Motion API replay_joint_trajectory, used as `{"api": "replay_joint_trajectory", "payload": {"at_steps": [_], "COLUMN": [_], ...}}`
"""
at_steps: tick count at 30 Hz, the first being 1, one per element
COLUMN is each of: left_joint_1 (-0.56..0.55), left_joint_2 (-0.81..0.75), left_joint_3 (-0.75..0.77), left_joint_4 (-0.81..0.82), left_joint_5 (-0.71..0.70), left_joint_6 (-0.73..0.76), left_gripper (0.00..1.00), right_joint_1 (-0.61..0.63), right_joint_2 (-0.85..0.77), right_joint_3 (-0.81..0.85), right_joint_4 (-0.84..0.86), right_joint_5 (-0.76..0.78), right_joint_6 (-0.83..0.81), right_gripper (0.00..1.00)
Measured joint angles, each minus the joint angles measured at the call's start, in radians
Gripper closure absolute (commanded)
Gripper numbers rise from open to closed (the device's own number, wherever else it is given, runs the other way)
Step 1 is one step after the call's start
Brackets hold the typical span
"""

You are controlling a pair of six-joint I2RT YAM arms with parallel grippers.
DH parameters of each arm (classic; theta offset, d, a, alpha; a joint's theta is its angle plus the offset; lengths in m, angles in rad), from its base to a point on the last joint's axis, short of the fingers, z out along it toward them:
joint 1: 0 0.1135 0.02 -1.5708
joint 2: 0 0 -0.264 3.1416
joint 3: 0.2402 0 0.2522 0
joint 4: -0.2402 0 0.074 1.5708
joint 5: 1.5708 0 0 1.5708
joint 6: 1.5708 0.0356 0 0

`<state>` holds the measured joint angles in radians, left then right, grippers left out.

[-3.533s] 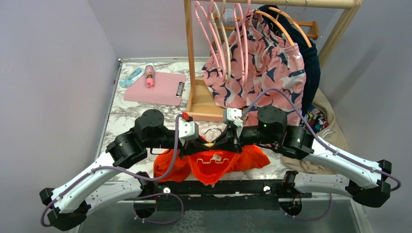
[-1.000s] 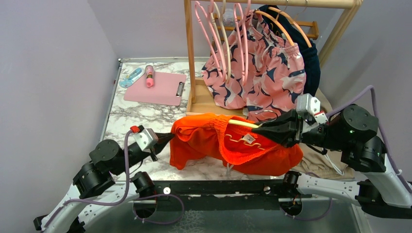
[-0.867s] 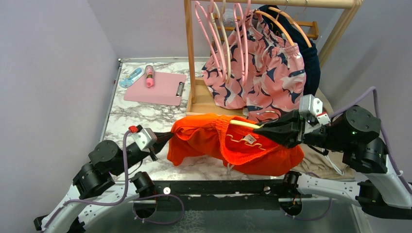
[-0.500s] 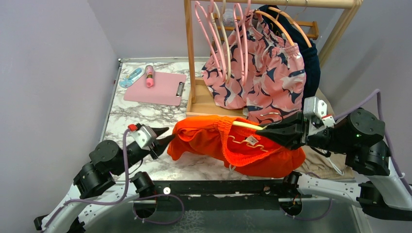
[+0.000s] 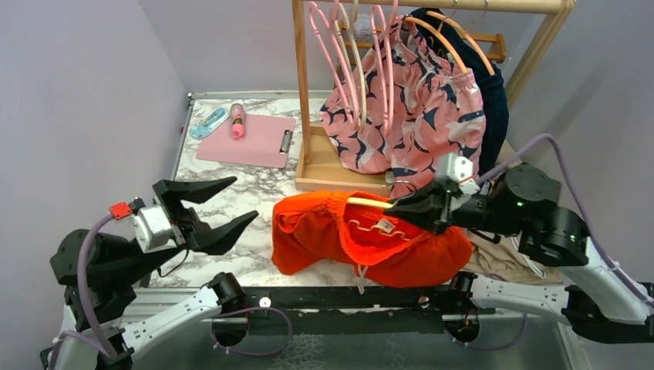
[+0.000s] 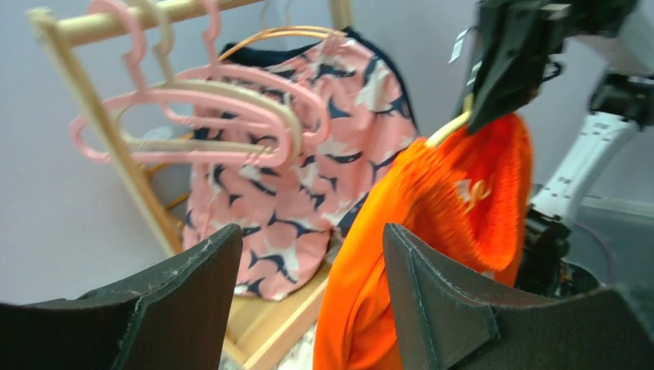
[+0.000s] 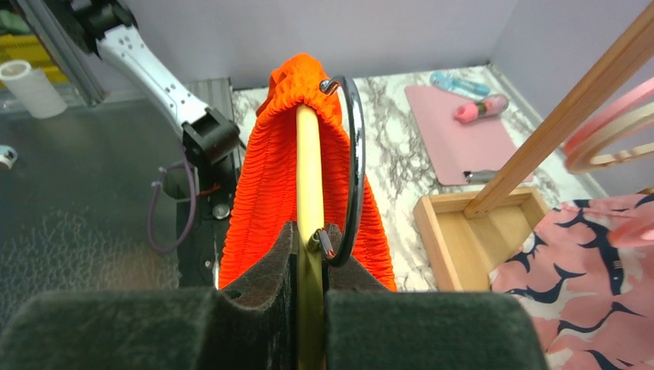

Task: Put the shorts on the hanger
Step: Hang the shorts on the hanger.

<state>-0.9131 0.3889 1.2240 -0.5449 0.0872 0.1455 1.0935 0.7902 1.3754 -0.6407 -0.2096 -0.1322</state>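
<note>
The bright orange-red shorts point(image 5: 339, 235) hang draped over the pale-yellow hanger point(image 5: 369, 203), their lower part hanging in the air above the marble table near the front edge. My right gripper point(image 5: 395, 208) is shut on the hanger's bar. In the right wrist view the yellow hanger point(image 7: 310, 162) runs out from between the fingers of my right gripper point(image 7: 310, 231), with its metal hook point(image 7: 355, 146) beside it and the shorts point(image 7: 262, 177) over its far end. My left gripper point(image 5: 241, 200) stands open and empty, a little left of the shorts. The left wrist view shows the shorts point(image 6: 432, 208) beyond my open left gripper point(image 6: 312, 235).
A wooden rack point(image 5: 302, 92) stands behind, holding pink hangers point(image 5: 339, 54) and pink shark-pattern shorts point(image 5: 416, 116); its tray base point(image 5: 324, 173) lies just behind the orange shorts. A pink clipboard point(image 5: 245, 139) sits far left. A beige garment point(image 5: 501, 258) lies at right.
My left gripper has let go of the shorts, opened wide and pulled back to the left. The shorts' left side has dropped. The right gripper has carried the hanger to the right.
</note>
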Motion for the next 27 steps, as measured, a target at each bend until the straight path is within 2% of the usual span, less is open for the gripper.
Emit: {"api": "replay_joint_trajectory", "payload": {"at_steps": [4, 9, 16, 21, 27], "left_joint_1": [0.000, 0.000, 0.001, 0.001, 0.001], "left_joint_2": [0.108, 0.293, 0.393, 0.393, 0.370], "left_joint_3": [0.040, 0.018, -0.021, -0.022, -0.057], "left_joint_4": [0.023, 0.016, 0.011, 0.028, 0.043], "left_joint_5": [0.148, 0.323, 0.432, 0.465, 0.470], "left_joint_6": [0.002, 0.002, 0.011, 0.017, 0.020], "left_gripper": [0.30, 0.33, 0.39, 0.51, 0.82], "right_joint_1": [0.000, 0.000, 0.000, 0.000, 0.000], "right_joint_2": [0.058, 0.114, 0.119, 0.119, 0.116], "right_joint_3": [-0.027, -0.056, -0.057, -0.064, -0.072], "right_joint_4": [0.000, 0.001, 0.022, 0.035, 0.043], "right_joint_5": [-0.030, -0.078, -0.122, -0.130, -0.130], "right_joint_6": [-0.008, -0.008, -0.007, -0.006, -0.003], "right_gripper": [0.99, 0.99, 0.99, 0.99, 0.99]}}
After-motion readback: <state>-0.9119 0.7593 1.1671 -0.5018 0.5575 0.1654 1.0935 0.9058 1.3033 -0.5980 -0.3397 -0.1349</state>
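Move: The shorts' waistband, with the hanger's far tip tucked in it, lies about 18 cm right of the empty left hand, 2 cm farther out and 2 cm lower; from the right hand, which pinches the hanger, it is 9 cm left, 2 cm ahead, nearly level. The metal hook stands some 4 cm ahead and 2 cm left of the right hand. The shorts' body hangs about 12 cm below that hand, 3 cm back and 4 cm left. The left end of the waistband is met from both sides: the open left hand sweeps right about 13 cm and sinks 8, turning some 25 degrees clockwise as its left side rolls up, then starts closing its fingers around cloth and hanger tip. The right hand, still pinching the hanger, carries it about 5 cm left and as far down, and then holds there. ##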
